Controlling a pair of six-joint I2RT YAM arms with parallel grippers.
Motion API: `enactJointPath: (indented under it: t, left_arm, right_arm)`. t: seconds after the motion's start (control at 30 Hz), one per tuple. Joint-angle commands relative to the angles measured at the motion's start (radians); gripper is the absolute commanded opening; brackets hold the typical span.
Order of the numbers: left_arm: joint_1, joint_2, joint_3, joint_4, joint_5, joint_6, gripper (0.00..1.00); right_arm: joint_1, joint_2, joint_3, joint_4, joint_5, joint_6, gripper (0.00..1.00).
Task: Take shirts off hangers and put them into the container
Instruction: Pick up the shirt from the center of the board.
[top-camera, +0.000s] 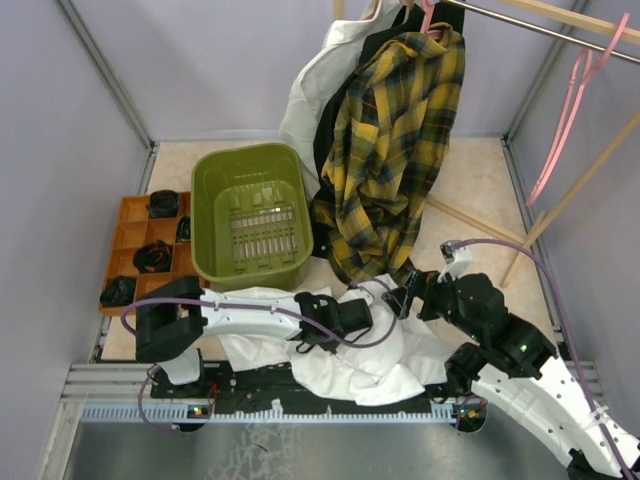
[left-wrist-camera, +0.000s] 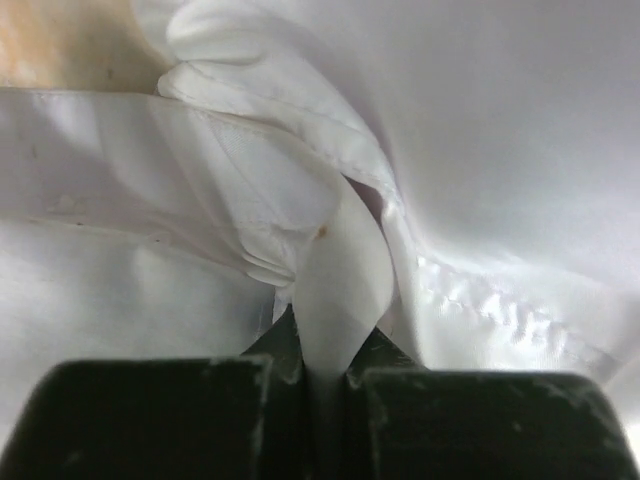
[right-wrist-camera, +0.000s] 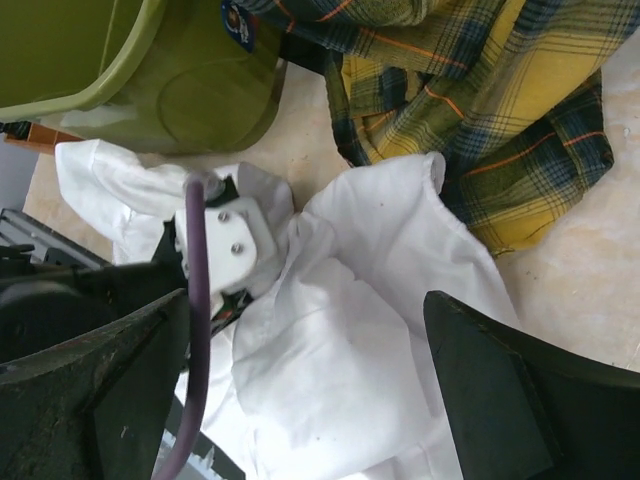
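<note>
A white shirt (top-camera: 390, 370) lies crumpled on the table's near edge. My left gripper (left-wrist-camera: 330, 350) is shut on a fold of this white shirt (left-wrist-camera: 500, 120); in the top view it (top-camera: 372, 318) sits low in the cloth. My right gripper (right-wrist-camera: 310, 400) hangs open well above the same shirt (right-wrist-camera: 340, 350), with nothing between its fingers (right-wrist-camera: 520, 390); from above it (top-camera: 408, 298) faces the left gripper. The olive-green container (top-camera: 215, 200) stands behind, left of them. A yellow-and-black plaid shirt (top-camera: 400, 150) hangs on a pink hanger (top-camera: 428, 18), its hem on the table.
Behind the plaid shirt hang a black shirt (top-camera: 335, 120) and a cream shirt (top-camera: 310, 100). A bare pink hanger (top-camera: 570, 110) hangs on the rail at the right. An orange compartment tray (top-camera: 135, 235) lies left of the container. Wooden poles (top-camera: 580, 180) lean at the right.
</note>
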Motion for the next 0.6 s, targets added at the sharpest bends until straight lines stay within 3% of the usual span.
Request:
enactJointPath:
  t: [0.0, 0.13, 0.3, 0.33, 0.4, 0.47, 0.57]
  left_arm:
    - [-0.085, -0.084, 0.083, -0.134, -0.138, -0.018, 0.00]
    - [-0.180, -0.219, 0.174, -0.157, -0.325, 0.111, 0.00]
    - [-0.186, -0.330, 0.065, 0.026, -0.210, 0.263, 0.04]
    - [-0.186, -0.332, 0.046, 0.042, -0.188, 0.257, 0.12]
    - [-0.186, -0.315, 0.026, 0.043, -0.163, 0.222, 0.35]
    - [-0.186, -0.282, 0.049, -0.014, -0.163, 0.151, 0.35]
    - [-0.186, -0.247, 0.081, -0.098, -0.219, 0.074, 0.65]
  right_arm:
    - [-0.006, -0.005, 0.002, 0.043, 0.020, 0.001, 0.97]
    - [-0.006, 0.007, 0.001, 0.037, 0.027, 0.015, 0.97]
    - [-0.006, 0.024, 0.005, 0.036, 0.027, 0.011, 0.98]
    - [-0.006, 0.023, 0.006, 0.035, 0.032, 0.011, 0.98]
    - [-0.006, 0.018, 0.008, 0.028, 0.044, 0.013, 0.98]
    - [-0.006, 0.011, 0.010, 0.025, 0.048, 0.015, 0.98]
    - [-0.006, 0.003, 0.007, 0.028, 0.051, 0.017, 0.98]
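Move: The left hand is already shut on the white shirt, low at the board, the heap's middle some 2 cm back of it and about level sideways; the right hand has that middle about 4 cm back, 8 cm left and 17 cm below. The plaid shirt's hem is roughly 14 cm ahead and 4 cm right of the left hand. The green container lies around 22 cm ahead and 18 cm left of the left hand, its middle 5 cm higher. The left hand, still pinching a fold of the white shirt, hoists it quickly about 10 cm up off the heap, drawing back a little over a centimetre while the fingers swing some 15 degrees forward, then stops, sinks a centimetre and opens the fingers to about half, releasing the pinch with the cloth still between them. Meanwhile the wide-open, empty right hand stays near the heap, rising about 4 cm and shifting 2 cm left with a slight roll that lifts its left side. ##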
